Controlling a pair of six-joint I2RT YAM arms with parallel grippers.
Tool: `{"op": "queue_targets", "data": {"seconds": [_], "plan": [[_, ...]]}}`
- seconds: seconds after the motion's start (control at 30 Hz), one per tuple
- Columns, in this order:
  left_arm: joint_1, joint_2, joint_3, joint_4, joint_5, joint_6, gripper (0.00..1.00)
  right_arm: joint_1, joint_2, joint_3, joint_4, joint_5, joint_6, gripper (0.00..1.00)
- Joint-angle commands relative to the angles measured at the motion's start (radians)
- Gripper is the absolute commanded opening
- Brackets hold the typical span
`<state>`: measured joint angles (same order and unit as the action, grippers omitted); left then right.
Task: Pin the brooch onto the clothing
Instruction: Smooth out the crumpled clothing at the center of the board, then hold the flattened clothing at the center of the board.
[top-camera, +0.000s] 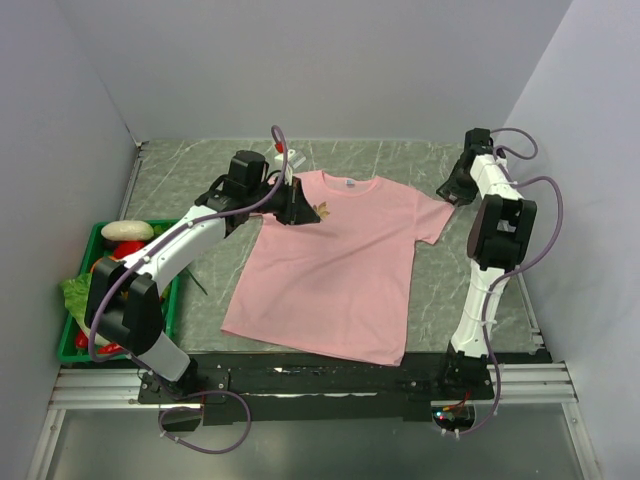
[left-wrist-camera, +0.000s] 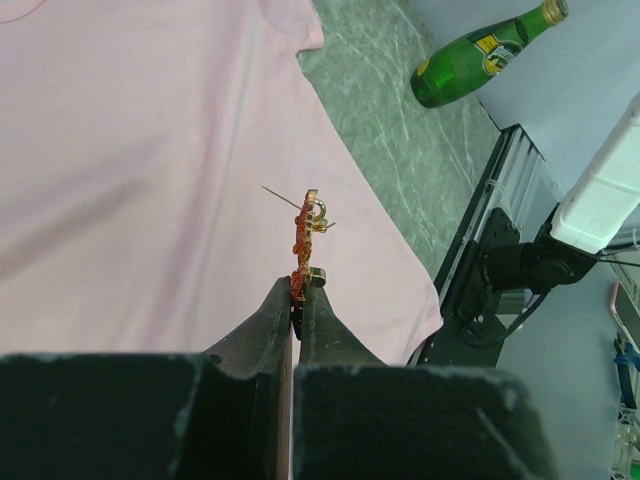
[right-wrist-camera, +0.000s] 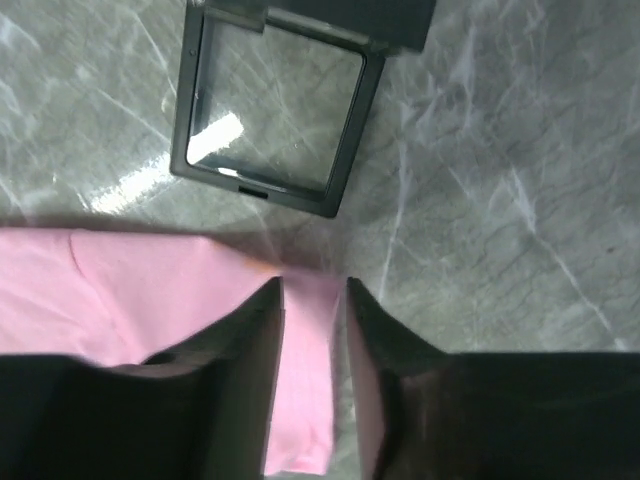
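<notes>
The clothing, a light pink T-shirt, lies flat in the middle of the table, collar toward the back. My left gripper hovers over its upper left chest, shut on the brooch. In the left wrist view the brooch is a small orange-red jagged piece sticking up from the closed fingertips, its thin pin pointing out over the clothing. My right gripper is low at the shirt's right sleeve. Its jaws stand apart, open, with the sleeve's edge lying between the fingers.
A green basket of toy food sits at the table's left edge. A green bottle lies on the marbled surface beyond the shirt's right side. A clear square box with a dark rim rests just past the right sleeve.
</notes>
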<state>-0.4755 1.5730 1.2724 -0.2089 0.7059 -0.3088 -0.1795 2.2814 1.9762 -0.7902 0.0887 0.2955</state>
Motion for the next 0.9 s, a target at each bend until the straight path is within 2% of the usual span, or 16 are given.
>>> {"op": "queue_targets", "data": {"seconds": [0.0,0.03,0.07,0.23,0.4,0.6,0.87], "plan": [[-0.011,-0.021,0.039,-0.001,-0.036,0.019,0.01,-0.003,-0.075,-0.006,0.009,-0.038,-0.024,0.56],[-0.014,-0.019,0.041,-0.003,-0.039,0.022,0.01,0.001,-0.101,-0.029,0.022,-0.07,-0.019,0.62],[-0.018,-0.018,0.036,0.006,-0.042,0.027,0.01,0.003,-0.158,-0.086,0.041,-0.084,-0.018,0.63],[-0.022,0.008,0.044,0.011,-0.085,0.034,0.01,0.037,-0.356,-0.298,0.182,-0.167,0.047,0.63],[-0.031,0.064,0.11,-0.001,-0.128,0.036,0.01,0.139,-0.526,-0.532,0.307,-0.28,0.154,0.63],[-0.043,0.159,0.228,-0.029,-0.152,0.022,0.01,0.299,-0.504,-0.643,0.408,-0.32,0.27,0.62],[-0.049,0.26,0.353,-0.075,-0.21,0.036,0.01,0.333,-0.412,-0.678,0.451,-0.31,0.364,0.6]]}}
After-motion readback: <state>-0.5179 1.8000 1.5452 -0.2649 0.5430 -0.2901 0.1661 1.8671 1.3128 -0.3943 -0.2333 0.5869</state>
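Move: The rumpled right chest of the pink shirt, next to be worked, lies about 23 cm to the right hand's left and 8 cm back, at nearly its height. The released sleeve end is still between that hand's fingertips; the black-framed box stands some 9 cm ahead and 3 cm right, the collar about 37 cm left and 8 cm ahead. From the left hand, holding the brooch, that chest patch is roughly 10 cm ahead, 21 cm right and 17 cm below. The shirt's sleeve end is left on the table as the right hand's part-open fingers spread wider and rise clear by some 8 cm. The hand arcs left and slightly back over the shirt, then sinks towards its right chest, about 23 cm left of its start, rolling its left side up and turning counter-clockwise. Meanwhile the left hand, still pinching the brooch, drifts about 6 cm forward and 3 cm right above the cloth. ##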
